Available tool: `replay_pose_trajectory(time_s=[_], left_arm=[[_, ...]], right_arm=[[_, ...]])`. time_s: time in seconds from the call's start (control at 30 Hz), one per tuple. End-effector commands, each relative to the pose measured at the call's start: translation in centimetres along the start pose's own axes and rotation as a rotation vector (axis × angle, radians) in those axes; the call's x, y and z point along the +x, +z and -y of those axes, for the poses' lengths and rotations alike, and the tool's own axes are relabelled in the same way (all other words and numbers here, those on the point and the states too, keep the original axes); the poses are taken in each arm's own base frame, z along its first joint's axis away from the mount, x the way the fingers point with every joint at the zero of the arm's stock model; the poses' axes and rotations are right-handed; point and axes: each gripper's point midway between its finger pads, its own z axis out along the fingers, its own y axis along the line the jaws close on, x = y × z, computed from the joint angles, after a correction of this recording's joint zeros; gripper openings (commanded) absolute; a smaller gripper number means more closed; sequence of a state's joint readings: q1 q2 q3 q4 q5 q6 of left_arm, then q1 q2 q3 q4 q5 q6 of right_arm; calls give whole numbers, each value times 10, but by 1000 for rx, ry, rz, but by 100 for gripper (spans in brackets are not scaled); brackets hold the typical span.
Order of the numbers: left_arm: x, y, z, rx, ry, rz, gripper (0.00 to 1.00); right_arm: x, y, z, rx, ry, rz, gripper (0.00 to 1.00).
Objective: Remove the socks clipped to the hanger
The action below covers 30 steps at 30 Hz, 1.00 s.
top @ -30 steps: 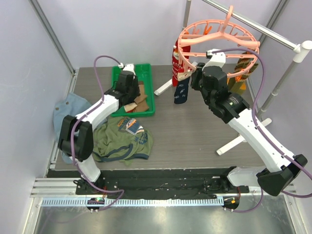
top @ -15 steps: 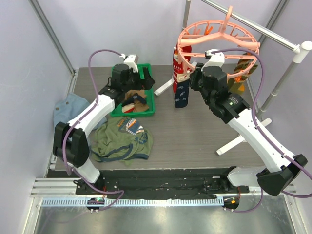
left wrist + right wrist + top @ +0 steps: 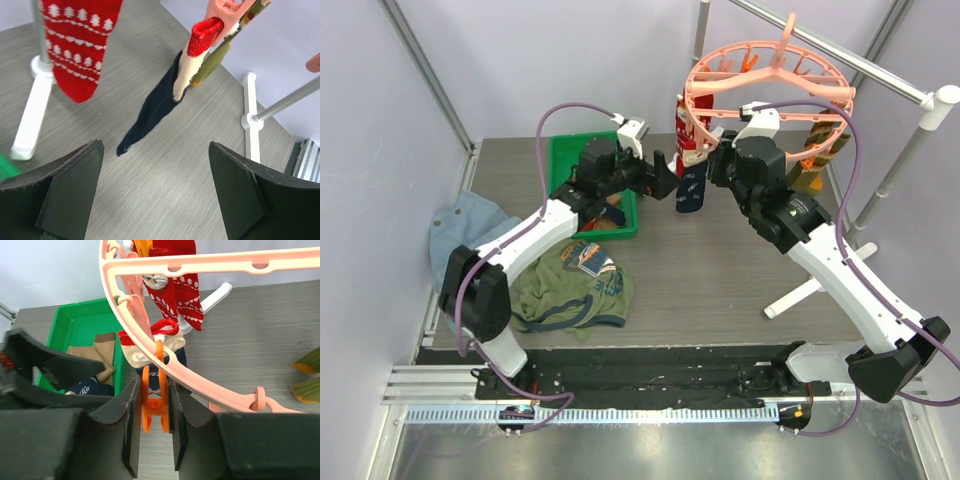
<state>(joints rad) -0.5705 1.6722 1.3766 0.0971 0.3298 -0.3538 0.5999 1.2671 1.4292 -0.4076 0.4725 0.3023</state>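
Note:
The salmon-pink hanger point(image 3: 770, 75) hangs by its hook from a rail. A red patterned sock point(image 3: 682, 118), a navy sock point(image 3: 692, 190) with a red-and-cream cuff, and olive socks with orange stripes point(image 3: 815, 155) are clipped to it. My right gripper point(image 3: 154, 390) is shut on the orange clip point(image 3: 155, 407) that holds the navy sock's cuff point(image 3: 145, 356). My left gripper point(image 3: 155, 192) is open and empty, well above the table just left of the navy sock point(image 3: 155, 107). The red sock point(image 3: 80, 45) hangs behind it.
A green tray point(image 3: 565, 160) at the back left holds a tan sock point(image 3: 95, 352) and a navy sock point(image 3: 90, 388). An olive T-shirt point(image 3: 570, 290) and pale blue denim point(image 3: 460, 220) lie at the left. The white stand's feet point(image 3: 800, 290) rest on the table.
My left arm has swung right from over the green tray to beside the hanging navy sock, jaws open. The right gripper has stayed at the clip.

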Motion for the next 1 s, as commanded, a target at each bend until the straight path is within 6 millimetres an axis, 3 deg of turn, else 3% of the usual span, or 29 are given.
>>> replay_pose_trajectory(time_s=[0.0,0.23,0.33,0.43,0.47,0.53,0.57,0.83,0.9,0.97], left_arm=[[-29,16,21,100,58,76,89],[-32,41,30,133,38,87,82],[-34,46,40,140,40,90,74],[-33,46,51,142,68,87,48],[-36,42,52,125,73,99,28],[-37,39,60,130,76,104,14],[-41,33,63,126,75,112,2],[-42,17,87,157,20,117,0],[-37,14,92,166,12,109,0],[-34,12,92,166,5,103,0]], right_arm=[[-19,-11,-6,-52,33,54,29],[-17,-14,-9,-79,38,46,32],[-17,-17,-8,-85,41,48,33],[-17,-19,-9,-92,40,48,35],[-17,-21,-10,-102,41,47,36],[-18,-24,-9,-109,42,48,41],[-20,-28,-10,-119,49,50,43],[-16,-60,-1,-165,66,48,71],[-19,-73,4,-176,71,64,74],[-9,-78,6,-195,58,53,76]])
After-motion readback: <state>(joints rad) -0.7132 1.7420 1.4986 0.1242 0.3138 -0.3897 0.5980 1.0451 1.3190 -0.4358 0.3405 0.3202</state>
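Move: Hanging some 7 cm to the left hand's right, about 1 cm farther out and with its middle 4 cm lower, is the navy sock with the Santa cuff. A red sock hangs about 8 cm ahead, 4 cm to the right and 2 cm above. The orange clip in the right fingers is roughly 10 cm right, 2 cm back and 8 cm up from the left hand. From the right hand the navy sock lies about 3 cm ahead, 3 cm left and 12 cm down. Sliding about 7 cm to the right with open fingers, the left hand comes onto the navy sock just below its pale cuff, shuts and pinches the cloth, then draws back some 5 cm while rising about 2–3 cm. The right hand, at first still squeezing the orange clip, spreads its fingers, lets go and backs off some 5 cm, rising slightly. ##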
